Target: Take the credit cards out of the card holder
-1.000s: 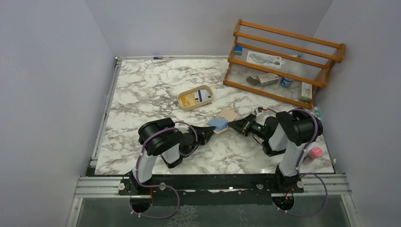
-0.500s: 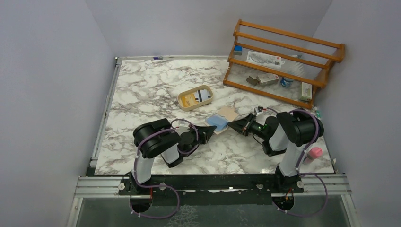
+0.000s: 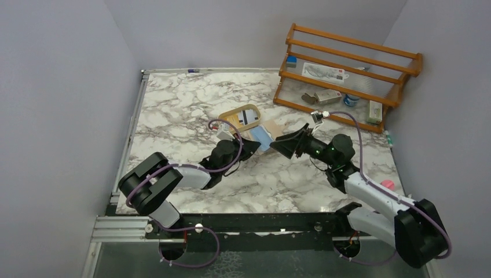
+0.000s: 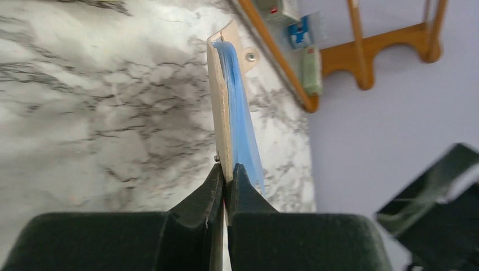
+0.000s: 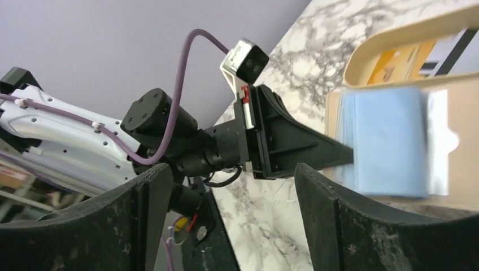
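Observation:
The card holder [image 3: 272,130] is a tan bifold wallet, held up on edge off the marble by my left gripper [image 3: 253,146]. In the left wrist view that gripper [image 4: 226,176] is shut on the holder's [image 4: 221,113] lower edge. The light blue credit cards [image 4: 242,130] lie against its right face, still in it. My right gripper [image 3: 279,146] stands just right of the holder. In the right wrist view it [image 5: 231,172] is open and holds nothing. The blue cards [image 5: 384,141] and the tan holder [image 5: 460,141] sit beyond its right finger.
An oval beige tray [image 3: 231,114] holding cards stands just behind the holder. A wooden rack [image 3: 347,75] with small items stands at the back right. A pink object [image 3: 387,185] sits at the table's right edge.
Both elbows have swung outward and toward the front. The left gripper has carried the holder up and back toward the tray. The right gripper has opened and come off the holder.

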`<state>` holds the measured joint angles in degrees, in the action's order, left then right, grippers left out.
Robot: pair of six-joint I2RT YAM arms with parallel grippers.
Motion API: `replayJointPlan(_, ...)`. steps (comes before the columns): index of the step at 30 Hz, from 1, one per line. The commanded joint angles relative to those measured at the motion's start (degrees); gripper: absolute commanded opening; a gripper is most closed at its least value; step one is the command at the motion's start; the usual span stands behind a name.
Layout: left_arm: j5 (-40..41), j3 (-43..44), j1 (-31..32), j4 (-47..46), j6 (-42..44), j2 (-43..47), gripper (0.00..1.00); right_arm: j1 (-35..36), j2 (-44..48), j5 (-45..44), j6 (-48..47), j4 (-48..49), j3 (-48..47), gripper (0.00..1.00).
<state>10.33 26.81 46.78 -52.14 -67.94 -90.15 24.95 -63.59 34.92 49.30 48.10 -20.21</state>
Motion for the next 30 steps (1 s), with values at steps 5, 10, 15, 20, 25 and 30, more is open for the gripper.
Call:
replayJointPlan(5,-4.9,-0.6,-3.5,13.5,13.9,4.1,0.0,0.8,-1.6,-6.1,-6.5,-16.9,3.6,0.85)
replayJointPlan(10,-1.9,-3.5,-3.6,13.5,12.2,6.7,0.0,0.6,-10.6,-3.3,2.1,-1.9,7.4,0.85)
replayJointPlan(15,0.0,-5.2,-3.6,13.5,10.4,8.4,0.0,0.5,-25.1,3.4,12.4,20.8,8.1,0.85)
replayJointPlan(20,1.2,-6.1,-3.6,13.4,9.0,9.0,0.0,0.9,-35.7,5.1,19.5,34.4,7.4,0.85)
replayJointPlan(25,1.2,-5.7,-3.3,13.3,8.4,8.0,0.0,2.1,-42.5,4.6,22.9,41.0,6.3,0.84)
replayJointPlan(30,1.4,-5.1,-2.8,13.2,8.1,7.6,0.0,3.7,-51.6,3.6,28.1,50.9,3.6,0.84)
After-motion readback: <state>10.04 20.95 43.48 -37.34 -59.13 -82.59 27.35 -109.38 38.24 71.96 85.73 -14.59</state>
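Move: The blue card sleeves of the card holder, already pinched at one edge by the left fingers, lie from the open right hand about 7 cm ahead, 5 cm to its left and 8 cm below. The holder's open cover is some 11 cm ahead of the right hand, 1 cm left and 9 cm below; the beige tray stands about 18 cm ahead, 13 cm left and 20 cm below. From the left hand the sleeves are roughly 3 cm ahead, 2 cm to the right and about level. The right hand, fingers staying wide open and empty, rises a touch, then sinks about 14 cm while tipping its fingers some 30 degrees further down, drifting slightly back and right before edging left towards the sleeves. Meanwhile the left hand keeps its pinch on the card holder and carries it down and to the left, about 5 cm each way and a little back, away from under the coming right hand, rolling its left side up some 15 degrees. ##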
